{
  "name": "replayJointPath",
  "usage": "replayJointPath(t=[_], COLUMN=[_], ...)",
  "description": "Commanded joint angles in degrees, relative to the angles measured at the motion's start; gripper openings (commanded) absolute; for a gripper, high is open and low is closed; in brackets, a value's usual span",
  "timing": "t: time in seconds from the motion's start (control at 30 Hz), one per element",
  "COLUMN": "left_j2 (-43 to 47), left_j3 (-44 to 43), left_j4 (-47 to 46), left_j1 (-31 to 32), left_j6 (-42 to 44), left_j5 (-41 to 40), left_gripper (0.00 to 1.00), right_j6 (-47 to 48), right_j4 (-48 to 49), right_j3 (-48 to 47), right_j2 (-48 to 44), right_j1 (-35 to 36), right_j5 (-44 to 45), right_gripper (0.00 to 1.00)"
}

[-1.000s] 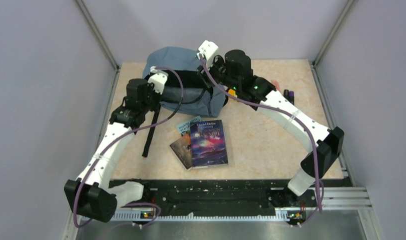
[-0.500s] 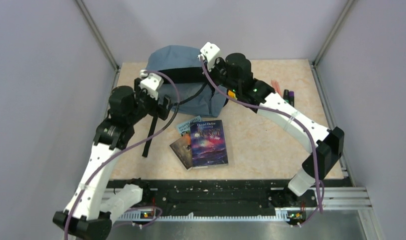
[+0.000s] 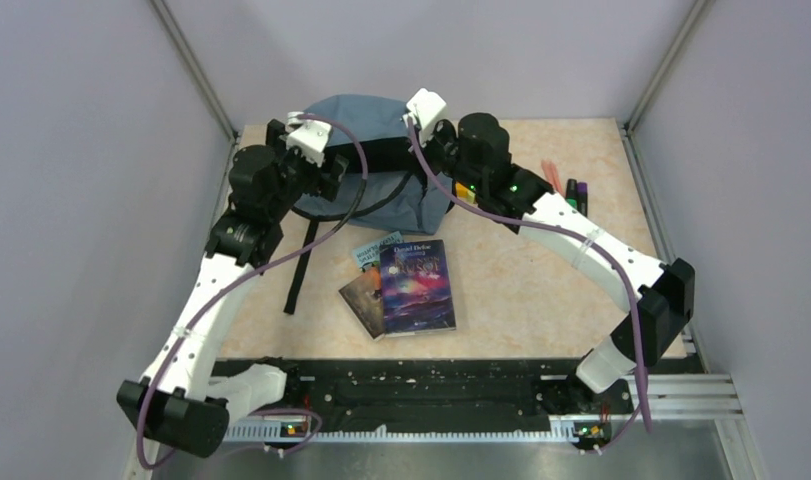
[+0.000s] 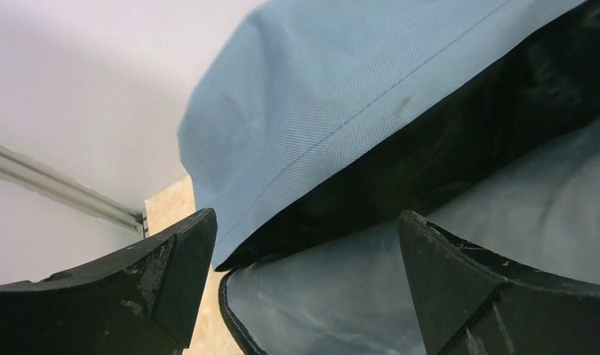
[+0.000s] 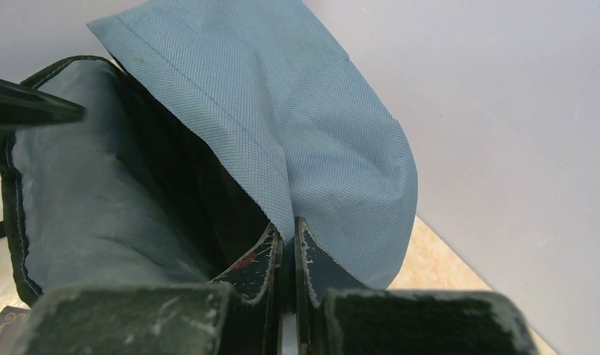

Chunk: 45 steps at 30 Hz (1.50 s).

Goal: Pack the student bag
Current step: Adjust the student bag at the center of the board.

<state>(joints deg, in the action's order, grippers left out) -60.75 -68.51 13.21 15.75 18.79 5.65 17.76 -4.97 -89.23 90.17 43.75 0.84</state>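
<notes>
The dusty-blue student bag (image 3: 366, 115) stands at the back of the table with its mouth open toward the front. My right gripper (image 3: 423, 140) is shut on the bag's upper flap (image 5: 282, 148) and holds it up; the dark inside (image 5: 178, 170) shows below. My left gripper (image 3: 326, 172) is open at the bag's left side, its jaws spread either side of the opening, the flap edge (image 4: 334, 111) above and the grey lining (image 4: 341, 296) between them. Three books (image 3: 416, 285) lie stacked on the table in front of the bag.
A black strap (image 3: 301, 265) trails from the bag across the table toward the front left. Pens and markers (image 3: 571, 188) lie at the back right behind the right arm. Grey walls close in on three sides.
My left arm pulled back and left, then swung up to the bag's left edge by the opening. My right gripper raised the flap slightly higher. The books have not moved.
</notes>
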Motion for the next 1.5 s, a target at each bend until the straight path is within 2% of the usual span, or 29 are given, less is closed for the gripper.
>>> replayJointPath(t=[0.0, 0.17, 0.23, 0.33, 0.43, 0.5, 0.53, 0.67, 0.8, 0.93, 0.97, 1.17, 1.27, 1.37, 1.47], left_j2=[-2.3, -5.3, -7.0, -9.0, -8.8, -6.5, -4.9, 3.0, 9.2, 12.1, 12.2, 10.4, 10.0, 8.7, 7.4], left_j3=[-0.2, 0.8, 0.9, 1.2, 2.6, 4.5, 5.4, 6.3, 5.1, 6.1, 6.6, 7.8, 8.5, 8.5, 7.7], left_j4=[-7.2, -12.6, -15.6, -17.7, -19.9, -22.1, -23.2, -22.3, -15.1, -10.4, -10.1, -10.6, -10.6, -10.0, -8.5], left_j1=[0.0, -0.1, 0.0, 0.0, 0.0, -0.1, 0.0, 0.0, 0.0, -0.1, 0.0, 0.0, 0.0, 0.0, 0.0], left_j6=[4.1, 6.2, 6.8, 7.4, 7.7, 6.9, 6.5, 2.2, -3.2, -5.9, -6.1, -9.7, -13.5, -15.6, -16.7], left_j5=[-3.5, -5.1, -5.1, -5.1, -7.4, -9.4, -10.3, -11.2, -8.7, -6.4, -6.8, -14.1, -15.5, -16.9, -18.3], left_gripper=[0.97, 0.97, 0.9, 0.6, 0.2, 0.02, 0.0, 0.0, 0.0, 0.0, 0.0, 0.0, 0.0, 0.0, 0.0], right_j6=[-1.0, -1.2, -1.3, -1.9, -2.1, -1.8, -1.7, -3.8, -5.4, -6.2, -6.5, -8.4, -10.4, -14.0, -18.1], right_j4=[4.3, 4.6, 4.6, 6.4, 8.4, 10.0, 11.0, 13.5, 13.8, 10.9, 10.2, 6.2, 5.1, 6.5, 9.8], right_j3=[0.1, 0.4, 0.6, 1.2, 1.7, 1.9, 2.1, 0.7, -4.0, -10.6, -11.6, -11.3, -7.2, 1.1, 9.1], right_j2=[-3.0, -3.0, -2.8, -2.8, -2.4, -2.0, -1.6, 1.4, 6.6, 12.2, 12.9, 9.8, 5.2, -1.0, -7.3], right_j1=[-0.4, -0.4, -0.4, -0.5, -0.5, -0.5, -0.7, -2.3, -3.4, -3.4, -3.4, -3.4, -3.4, -3.4, -3.4], right_j5=[-2.3, -3.0, -3.1, -3.0, -3.0, -2.6, -2.5, -2.6, -2.6, -2.9, -2.9, -5.5, -6.1, -5.5, -4.2], right_gripper=[0.0, 0.0, 0.0, 0.0, 0.0, 0.0, 0.0, 0.0, 0.0, 0.0, 0.03, 0.47, 0.74, 0.88, 0.93])
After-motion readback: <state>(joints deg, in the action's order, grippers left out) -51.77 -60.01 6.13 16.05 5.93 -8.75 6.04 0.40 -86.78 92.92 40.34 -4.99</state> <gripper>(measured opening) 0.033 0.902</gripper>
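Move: The left end of the student bag's flap lies some 6 cm ahead of my open left hand, about 2 cm lower; the bag's middle is about 7 cm ahead, 9 cm right and 18 cm down. The big book lies about 11 cm back and 17 cm right of that hand, 36 cm down. My right hand already pinches the flap's right end; from it the coloured blocks lie about 11 cm ahead, 10 cm right and 35 cm down. My left hand reaches about 6 cm forward onto the flap's left end, pinches the cloth, then pulls it back some 9 cm while rising, ending with a shift left and a 15-degree counter-clockwise turn. My right hand keeps its pinch, moves some 6 cm left and a little forward, then opens, lets go of the flap and returns right and back, sinking slightly. ##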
